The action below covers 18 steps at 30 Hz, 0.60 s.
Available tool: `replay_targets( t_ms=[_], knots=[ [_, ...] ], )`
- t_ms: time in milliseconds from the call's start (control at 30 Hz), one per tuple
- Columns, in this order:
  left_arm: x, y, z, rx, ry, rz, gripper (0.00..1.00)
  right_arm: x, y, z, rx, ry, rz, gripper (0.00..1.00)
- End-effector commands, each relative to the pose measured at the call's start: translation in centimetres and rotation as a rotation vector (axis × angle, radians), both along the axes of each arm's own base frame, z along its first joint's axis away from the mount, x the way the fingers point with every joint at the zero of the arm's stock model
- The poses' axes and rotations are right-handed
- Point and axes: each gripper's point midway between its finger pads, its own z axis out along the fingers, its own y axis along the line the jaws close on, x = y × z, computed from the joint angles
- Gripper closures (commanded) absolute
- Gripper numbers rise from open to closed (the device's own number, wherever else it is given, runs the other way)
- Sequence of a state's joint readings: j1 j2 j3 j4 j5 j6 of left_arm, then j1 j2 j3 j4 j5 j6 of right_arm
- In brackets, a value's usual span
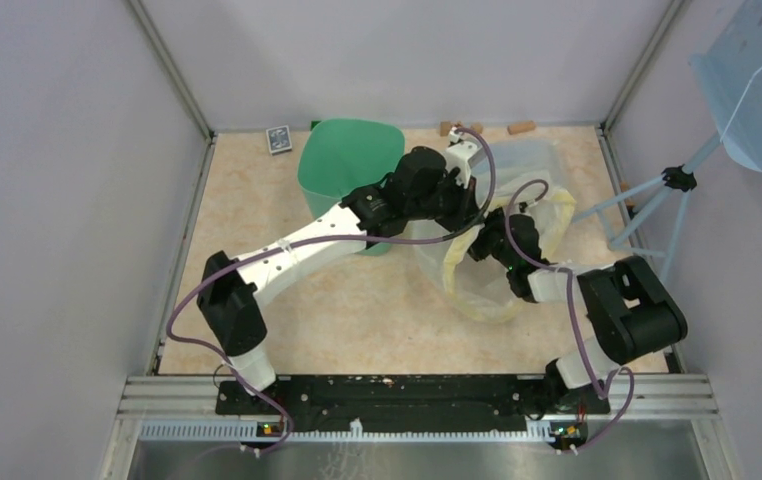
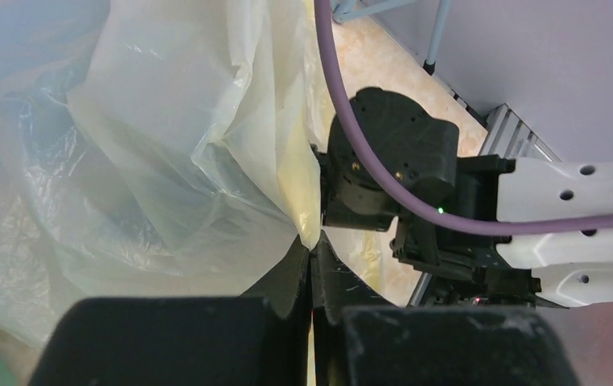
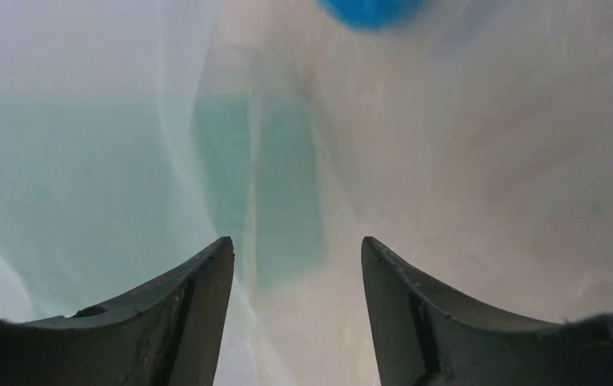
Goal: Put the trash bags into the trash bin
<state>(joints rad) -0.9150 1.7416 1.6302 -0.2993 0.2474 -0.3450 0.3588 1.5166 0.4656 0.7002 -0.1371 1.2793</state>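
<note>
The mint-green trash bin (image 1: 342, 160) stands at the back of the table. Just right of it lies a large clear bag with a yellow band (image 1: 487, 290). My left gripper (image 1: 469, 208) reaches across and is shut on that bag's yellowish rim (image 2: 307, 217), the jaws (image 2: 311, 249) pressed together on a fold. Pale blue crinkly film, the trash bag (image 2: 6, 104), shows behind the clear plastic and at the back (image 1: 532, 160). My right gripper (image 1: 484, 248) is inside the plastic, its fingers open (image 3: 297, 245) with only film ahead. Green tint shows through that film.
A small card box (image 1: 278, 139) and wooden pieces (image 1: 522, 127) lie along the back wall. A light-blue stand (image 1: 677, 180) with a perforated panel (image 1: 757, 80) leans in at the right. Grey walls close in three sides. The right arm's wrist (image 2: 392, 177) is close to my left fingers.
</note>
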Motion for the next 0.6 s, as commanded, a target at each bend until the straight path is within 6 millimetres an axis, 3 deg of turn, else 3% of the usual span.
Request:
replay_targets(
  t_ms=[0,133,367,567],
  knots=[
    [0.0,1.8,2.1,-0.005,-0.066,0.034,1.00,3.6,-1.7,3.6,0.037,-0.083,-0.131,0.32],
    [0.3,2.8,1.2,0.013,-0.087,0.070,1.00,5.0,-4.0,5.0,-0.060,-0.119,-0.249,0.21],
    [0.2,2.9,0.8,0.019,-0.101,0.060,1.00,7.8,-5.7,6.3,-0.082,-0.151,-0.348,0.21],
    [0.5,3.1,1.0,0.021,-0.109,0.068,1.00,10.6,-6.8,6.0,-0.111,-0.160,-0.442,0.23]
  ],
)
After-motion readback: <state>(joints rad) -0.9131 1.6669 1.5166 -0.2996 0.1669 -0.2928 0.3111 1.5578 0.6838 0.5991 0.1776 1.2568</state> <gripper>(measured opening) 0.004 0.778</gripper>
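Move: The blue bag inside the clear, yellow-rimmed trash bag lies about 20 cm ahead of the right hand, 7 cm to its right and roughly 4 cm lower. The trash bin's middle is some 27 cm to the right hand's left and 11 cm ahead; the bag's near rim lies about 15 cm back, straight behind. From the left hand, already pinching the raised rim, the blue bag is some 16 cm ahead, 12 cm right and 20 cm below. The clear bag's yellow rim stays pinched in the shut left fingers, which draw it about 2.5 cm left and then sink some 2 cm. Through the mouth held up this way, the right hand reaches about 8 cm forward towards the blue bag, veering 5 cm right and rising nearly as much; it turns some 20 degrees clockwise, and its half-open fingers spread wide early on. ##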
